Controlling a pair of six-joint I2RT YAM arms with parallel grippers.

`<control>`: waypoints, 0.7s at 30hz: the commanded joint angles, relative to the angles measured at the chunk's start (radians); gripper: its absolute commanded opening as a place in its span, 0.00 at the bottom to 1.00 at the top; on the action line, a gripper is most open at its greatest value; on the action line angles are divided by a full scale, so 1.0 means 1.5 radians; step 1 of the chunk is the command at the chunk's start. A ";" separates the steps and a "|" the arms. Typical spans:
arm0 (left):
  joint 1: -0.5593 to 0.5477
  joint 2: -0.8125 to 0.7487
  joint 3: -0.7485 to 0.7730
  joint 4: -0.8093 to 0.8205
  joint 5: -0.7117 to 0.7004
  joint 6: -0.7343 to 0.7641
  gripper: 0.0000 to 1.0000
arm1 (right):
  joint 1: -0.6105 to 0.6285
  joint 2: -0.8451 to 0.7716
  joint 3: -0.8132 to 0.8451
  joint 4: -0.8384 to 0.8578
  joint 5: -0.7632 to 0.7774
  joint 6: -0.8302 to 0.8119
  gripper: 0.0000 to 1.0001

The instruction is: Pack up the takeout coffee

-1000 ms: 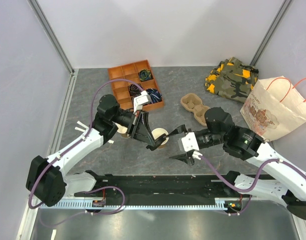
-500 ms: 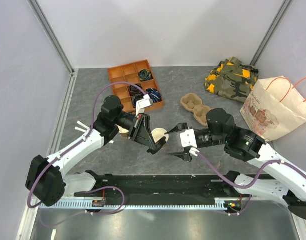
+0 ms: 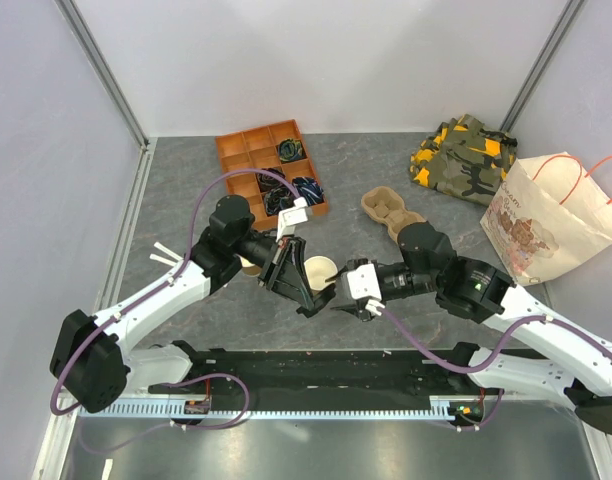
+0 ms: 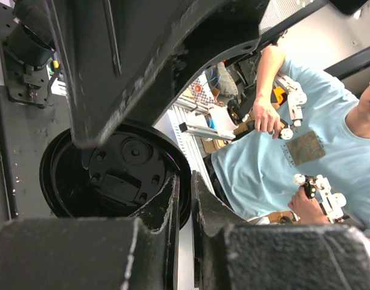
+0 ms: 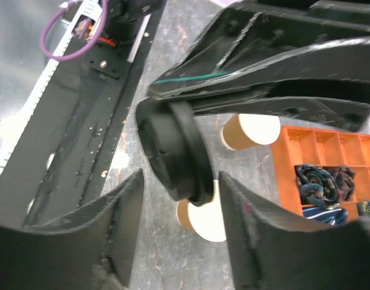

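Observation:
My left gripper [image 3: 311,298] is shut on the rim of a round black lid [image 4: 112,169], held on edge above the table. My right gripper [image 5: 180,181] is open, one finger on each side of that lid [image 5: 173,151], with a gap showing on the left side. Beneath them a tan cup [image 3: 319,270] with a cream inside stands lidless. A second lidless tan cup [image 5: 251,131] stands to the left of it, mostly hidden by the left arm in the top view. No takeout coffee with its lid on is in view.
A brown pulp cup carrier [image 3: 391,215] lies beyond the right arm. An orange divided tray [image 3: 248,150] with dark items sits at the back left. A camouflage cloth [image 3: 466,155] and a paper bag [image 3: 551,215] are at the back right.
My right gripper has moved left until its fingers straddle the lid, and its jaws have narrowed. The left gripper has shifted slightly toward the front, still gripping the lid.

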 commanded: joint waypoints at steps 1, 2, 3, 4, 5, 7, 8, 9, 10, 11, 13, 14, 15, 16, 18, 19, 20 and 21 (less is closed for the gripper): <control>-0.002 -0.017 0.023 -0.003 0.097 0.039 0.03 | 0.009 -0.004 -0.013 0.029 -0.010 -0.001 0.54; -0.002 -0.016 0.023 -0.005 0.096 0.039 0.03 | 0.009 -0.004 -0.014 0.030 -0.012 0.002 0.48; -0.002 -0.016 0.022 -0.007 0.097 0.043 0.03 | 0.010 -0.003 -0.013 0.031 -0.012 0.004 0.45; -0.002 -0.015 0.022 -0.009 0.097 0.045 0.03 | 0.010 -0.003 -0.013 0.033 -0.013 0.007 0.43; -0.002 -0.014 0.022 -0.012 0.097 0.048 0.03 | 0.010 -0.002 -0.014 0.035 -0.014 0.009 0.39; -0.002 -0.013 0.022 -0.018 0.093 0.059 0.06 | 0.011 -0.002 -0.016 0.040 -0.014 0.021 0.36; -0.002 -0.014 0.023 -0.022 0.091 0.064 0.06 | 0.011 -0.002 -0.017 0.041 -0.015 0.024 0.33; -0.002 -0.013 0.024 -0.032 0.087 0.075 0.08 | 0.011 -0.002 -0.020 0.042 -0.015 0.029 0.30; -0.002 -0.014 0.024 -0.040 0.085 0.081 0.11 | 0.011 -0.004 -0.022 0.043 -0.015 0.032 0.28; -0.002 -0.015 0.025 -0.048 0.085 0.088 0.13 | 0.011 -0.004 -0.024 0.042 -0.014 0.035 0.25; -0.001 -0.018 0.028 -0.076 0.084 0.110 0.22 | 0.011 -0.005 -0.027 0.042 -0.011 0.049 0.23; 0.000 -0.018 0.035 -0.087 0.080 0.121 0.25 | 0.011 -0.006 -0.029 0.042 -0.011 0.055 0.20; 0.002 -0.019 0.039 -0.125 0.077 0.144 0.30 | 0.011 -0.007 -0.030 0.043 -0.009 0.061 0.18; 0.010 -0.019 0.043 -0.140 0.072 0.155 0.33 | 0.011 -0.008 -0.032 0.043 -0.008 0.076 0.18; 0.028 -0.022 0.053 -0.159 0.052 0.176 0.42 | 0.010 -0.008 -0.034 0.043 -0.003 0.092 0.17; 0.055 -0.028 0.055 -0.159 0.045 0.178 0.46 | 0.010 -0.008 -0.037 0.042 0.003 0.101 0.16; 0.072 -0.032 0.058 -0.159 0.025 0.182 0.47 | 0.009 -0.007 -0.040 0.042 0.005 0.124 0.15; 0.091 -0.038 0.062 -0.159 0.016 0.186 0.54 | 0.003 -0.006 -0.042 0.041 0.005 0.141 0.14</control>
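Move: The left fingers already hold the black lid by its rim; the lid stands on edge, its middle about 4 cm below that hand, 2 cm right and 1 cm ahead. From the right hand, whose parted fingers straddle its near rim, the lid's middle is some 4 cm left, 2 cm down and 1 cm back. The nearer paper cup is roughly 5 cm ahead of the right hand, 3 cm left and 22 cm below; the other cup stands about 15 cm left of that one and 5 cm farther out. Close the right fingers onto the near rim of the black lid and keep the squeeze building, easing that hand down about 1 cm with a slight wrist turn of some 5 degrees. Hold the left gripper nearly in place, still pinching, until the right has its grip; then open the left fingers and start drawing that hand forward about 1 cm. ##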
